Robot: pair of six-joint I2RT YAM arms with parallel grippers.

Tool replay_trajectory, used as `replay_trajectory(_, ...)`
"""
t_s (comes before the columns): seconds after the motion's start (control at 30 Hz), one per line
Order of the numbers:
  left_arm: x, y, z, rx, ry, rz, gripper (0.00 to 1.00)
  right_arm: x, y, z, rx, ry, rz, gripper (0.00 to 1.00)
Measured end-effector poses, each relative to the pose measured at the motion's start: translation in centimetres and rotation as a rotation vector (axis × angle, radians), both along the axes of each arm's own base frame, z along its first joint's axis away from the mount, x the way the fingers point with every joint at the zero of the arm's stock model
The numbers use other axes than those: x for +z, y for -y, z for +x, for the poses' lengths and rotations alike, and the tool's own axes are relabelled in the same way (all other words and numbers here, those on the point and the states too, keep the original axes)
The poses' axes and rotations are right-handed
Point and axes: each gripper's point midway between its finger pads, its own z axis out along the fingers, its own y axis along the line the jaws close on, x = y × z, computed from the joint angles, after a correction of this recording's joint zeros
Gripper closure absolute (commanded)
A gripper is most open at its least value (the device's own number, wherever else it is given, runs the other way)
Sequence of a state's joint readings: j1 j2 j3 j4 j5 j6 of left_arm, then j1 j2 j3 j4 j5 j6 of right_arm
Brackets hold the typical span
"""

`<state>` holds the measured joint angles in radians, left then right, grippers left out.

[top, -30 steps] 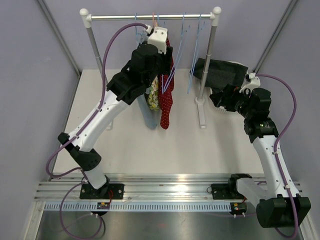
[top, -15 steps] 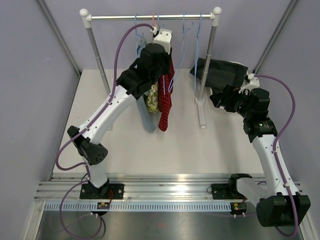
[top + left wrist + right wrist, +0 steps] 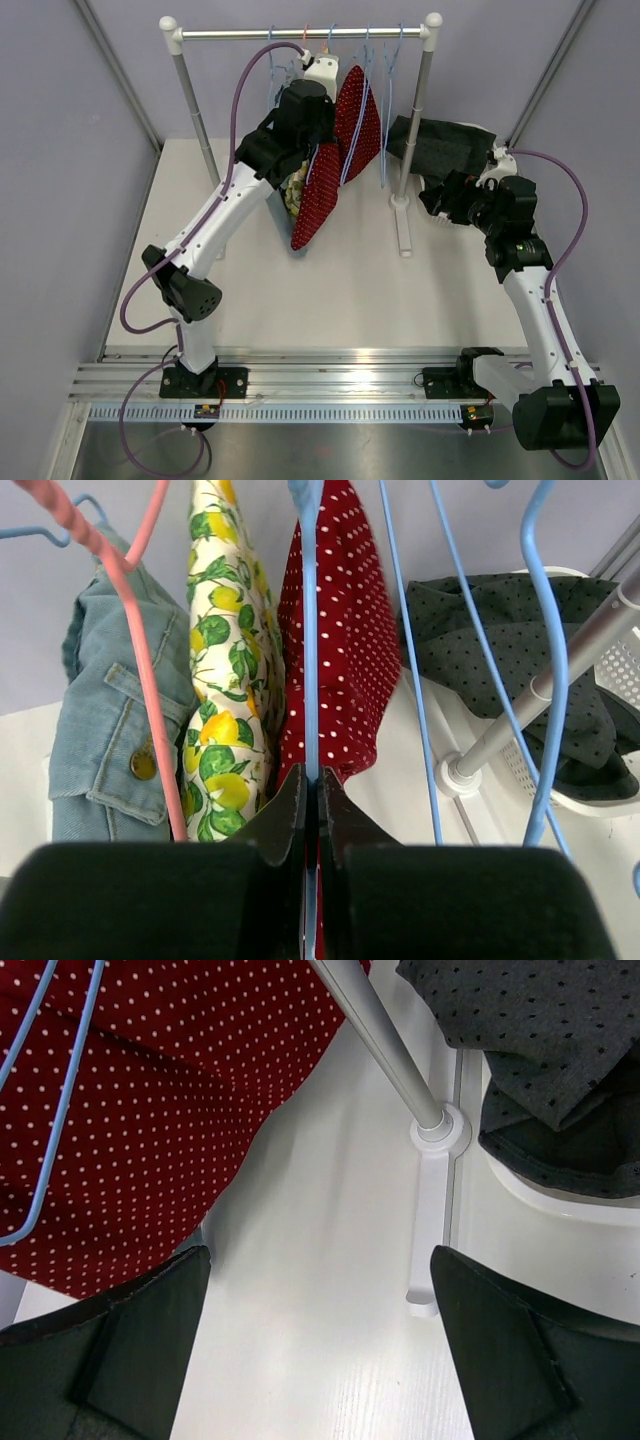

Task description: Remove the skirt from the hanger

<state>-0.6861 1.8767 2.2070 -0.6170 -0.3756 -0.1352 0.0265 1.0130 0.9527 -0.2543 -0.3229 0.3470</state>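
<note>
The skirt (image 3: 345,640) is red with white dots and hangs on a blue hanger (image 3: 310,650) from the rail (image 3: 300,33). In the top view the skirt (image 3: 352,125) is tilted and fanned toward the right. My left gripper (image 3: 312,780) is shut on the hanger's blue wire just below the skirt's upper part. High up by the rail, the left gripper (image 3: 322,76) is partly hidden behind its wrist. My right gripper (image 3: 320,1260) is open over the bare table, right of the skirt (image 3: 150,1110) and beside the rack's foot. Nothing lies between its fingers.
A denim garment (image 3: 100,720) on a blue hanger (image 3: 140,680) and a lemon-print garment (image 3: 225,680) hang left of the skirt. Empty blue hangers (image 3: 540,680) hang to its right. The rack post (image 3: 412,130) and foot (image 3: 430,1220) stand by a white basket (image 3: 540,780) holding dark grey cloth (image 3: 500,650).
My left gripper has closed onto the blue hanger. The skirt has swung out to the right and spread wide. The right arm has stayed put.
</note>
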Motion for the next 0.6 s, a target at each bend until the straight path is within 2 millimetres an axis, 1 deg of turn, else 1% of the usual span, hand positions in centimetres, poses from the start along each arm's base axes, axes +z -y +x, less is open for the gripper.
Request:
replay_trajectory(0.1,0.8,-0.4,-0.6,-0.006,-0.004,0.011,1.00,0.5,0.0,0.0,0.001,0.005,0.000,0.01)
replay_trajectory(0.17,2.0,-0.7,-1.0,-0.007,0.007,0.008,1.00,1.7,-0.1,0.0,0.006,0.023,0.001,0.01)
replay_trajectory(0.23,3.7,-1.3,-1.6,-0.008,0.033,-0.006,1.00,4.8,-0.6,0.0,0.022,0.087,0.007,0.01)
replay_trajectory(0.3,5.4,-1.9,-2.5,-0.011,0.060,-0.021,1.00,8.4,-1.2,-0.2,0.044,0.165,0.014,0.01)
replay_trajectory(0.37,7.0,-2.7,-3.7,-0.012,0.084,-0.033,1.00,12.6,-2.1,-0.7,0.076,0.255,0.022,0.01)
replay_trajectory(0.4,7.8,-3.2,-4.2,-0.010,0.097,-0.041,1.00,14.1,-2.6,-0.9,0.093,0.285,0.024,0.01)
replay_trajectory(0.43,8.6,-3.7,-4.8,-0.010,0.108,-0.048,1.00,16.1,-3.3,-1.2,0.115,0.324,0.024,0.01)
replay_trajectory(0.5,10.1,-4.5,-6.0,-0.008,0.131,-0.066,1.00,19.6,-5.6,-1.9,0.183,0.397,0.026,0.01)
replay_trajectory(0.57,11.7,-5.4,-7.3,-0.006,0.159,-0.088,1.00,22.0,-8.1,-2.7,0.256,0.438,0.026,0.01)
replay_trajectory(0.6,12.0,-5.5,-7.6,-0.008,0.165,-0.093,1.00,22.9,-9.3,-3.0,0.291,0.454,0.028,0.01)
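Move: The left hand already grips the near arm of the blue hanger carrying the red dotted skirt. The rail is some 8 cm ahead and 18 cm above, the skirt's middle about 6 cm ahead, 2 cm right and 12 cm below. The lemon cloth is 5 cm ahead and 7 cm left, the nearest empty hanger 5 cm ahead and 9 cm right. From the open right hand the skirt is about 12 cm ahead and 25 cm left, roughly level. Keeping its pinch on the blue hanger, the left hand lifts about 12 cm and draws back and to the left, to take the hook up over the rail and carry hanger and skirt away from it, its fingers tipping up slightly. Meanwhile the right hand, wide open and touching nothing, swings up some 23 cm and then also left towards the skirt, tilting its fingers up and turning counter-clockwise to face it. ##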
